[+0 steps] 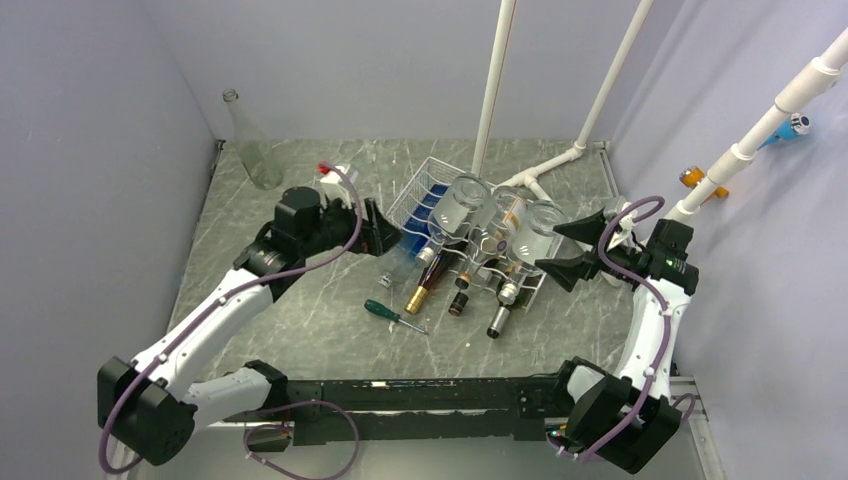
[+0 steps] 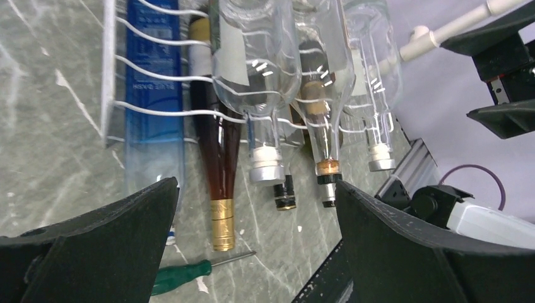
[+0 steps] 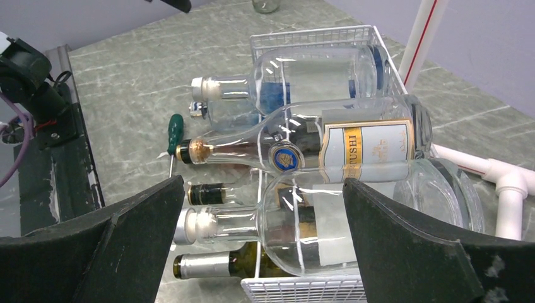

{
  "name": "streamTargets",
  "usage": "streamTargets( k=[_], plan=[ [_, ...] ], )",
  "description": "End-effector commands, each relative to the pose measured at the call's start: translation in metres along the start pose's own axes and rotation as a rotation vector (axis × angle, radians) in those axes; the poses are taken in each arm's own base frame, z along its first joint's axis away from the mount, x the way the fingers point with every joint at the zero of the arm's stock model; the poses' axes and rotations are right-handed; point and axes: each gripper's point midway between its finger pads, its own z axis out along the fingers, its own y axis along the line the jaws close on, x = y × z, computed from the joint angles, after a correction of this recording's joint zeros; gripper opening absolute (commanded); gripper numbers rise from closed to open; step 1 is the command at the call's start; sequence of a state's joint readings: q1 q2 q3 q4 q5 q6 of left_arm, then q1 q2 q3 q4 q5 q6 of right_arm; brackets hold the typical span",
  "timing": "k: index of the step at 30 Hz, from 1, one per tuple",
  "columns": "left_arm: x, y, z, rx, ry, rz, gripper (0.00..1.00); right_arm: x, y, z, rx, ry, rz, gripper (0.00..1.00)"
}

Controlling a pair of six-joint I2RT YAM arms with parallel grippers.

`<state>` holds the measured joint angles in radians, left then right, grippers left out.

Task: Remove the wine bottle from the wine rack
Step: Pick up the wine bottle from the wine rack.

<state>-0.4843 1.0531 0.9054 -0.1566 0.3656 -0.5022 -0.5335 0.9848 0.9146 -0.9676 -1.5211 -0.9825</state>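
The white wire wine rack [image 1: 418, 185] [image 2: 108, 63] [image 3: 315, 35] lies mid-table with several bottles on it, necks toward the near edge. Three clear bottles [image 1: 500, 225] lie on top. Under them are a brown wine bottle with a gold cap [image 1: 425, 285] [image 2: 217, 158] and a green one with a silver cap [image 1: 500, 315] [image 3: 208, 265]. My left gripper [image 1: 392, 232] [image 2: 255, 183] hovers open at the rack's left side, empty. At the rack's right side my right gripper [image 1: 550, 250] [image 3: 264, 183] stands open beside the nearest clear bottle [image 3: 296, 221], holding nothing.
A green-handled screwdriver [image 1: 385, 312] [image 2: 183, 274] [image 3: 175, 126] lies in front of the rack. A tall clear bottle [image 1: 250, 140] stands at the back left. White pipes [image 1: 495, 80] rise behind the rack. A black rail [image 1: 430, 390] runs along the near edge.
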Motion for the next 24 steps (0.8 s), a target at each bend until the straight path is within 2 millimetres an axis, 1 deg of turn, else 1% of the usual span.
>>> streamTargets(
  k=[1, 5, 10, 19, 24],
  plan=[
    [-0.02, -0.023, 0.017, 0.04, -0.04, 0.018, 0.99, -0.01, 0.001, 0.001, -0.029, -0.053, -0.027, 1.0],
    [-0.012, -0.021, 0.035, -0.002, 0.0, -0.002, 0.99, -0.01, 0.0, 0.001, -0.027, -0.049, -0.024, 1.0],
    [0.004, -0.026, 0.056, 0.009, 0.058, -0.043, 0.99, -0.01, -0.001, 0.001, -0.027, -0.05, -0.02, 1.0],
    [0.021, -0.033, 0.083, -0.03, 0.13, -0.04, 0.98, -0.009, -0.004, 0.001, -0.027, -0.05, -0.009, 1.0],
    [0.032, -0.028, 0.096, -0.092, 0.179, -0.035, 0.96, -0.008, -0.004, 0.001, -0.025, -0.046, -0.012, 1.0]
  ],
)
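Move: Up on the rack, the stoppered clear bottle at its left end lies about 12 cm right of the left hand, 10 cm ahead and 9 cm below. Lower down, the blue bottle is some 4 cm right and 11 cm ahead of that hand, the brown bottle 11 cm right and 8 cm ahead. The labelled clear bottle is 22 cm right and 7 cm ahead. From the right hand the stoppered bottle lies roughly 21 cm left and 13 cm ahead, 9 cm below. Sweeping to the right across the rack's left end, the left hand travels about 9 cm towards the stoppered clear bottle while sinking some 5 cm, with hardly any reach forward. The wrist tips down by about 10 degrees on the way; the fingers stay wide open and close in on the bottle's neck end, with no contact to be seen. ##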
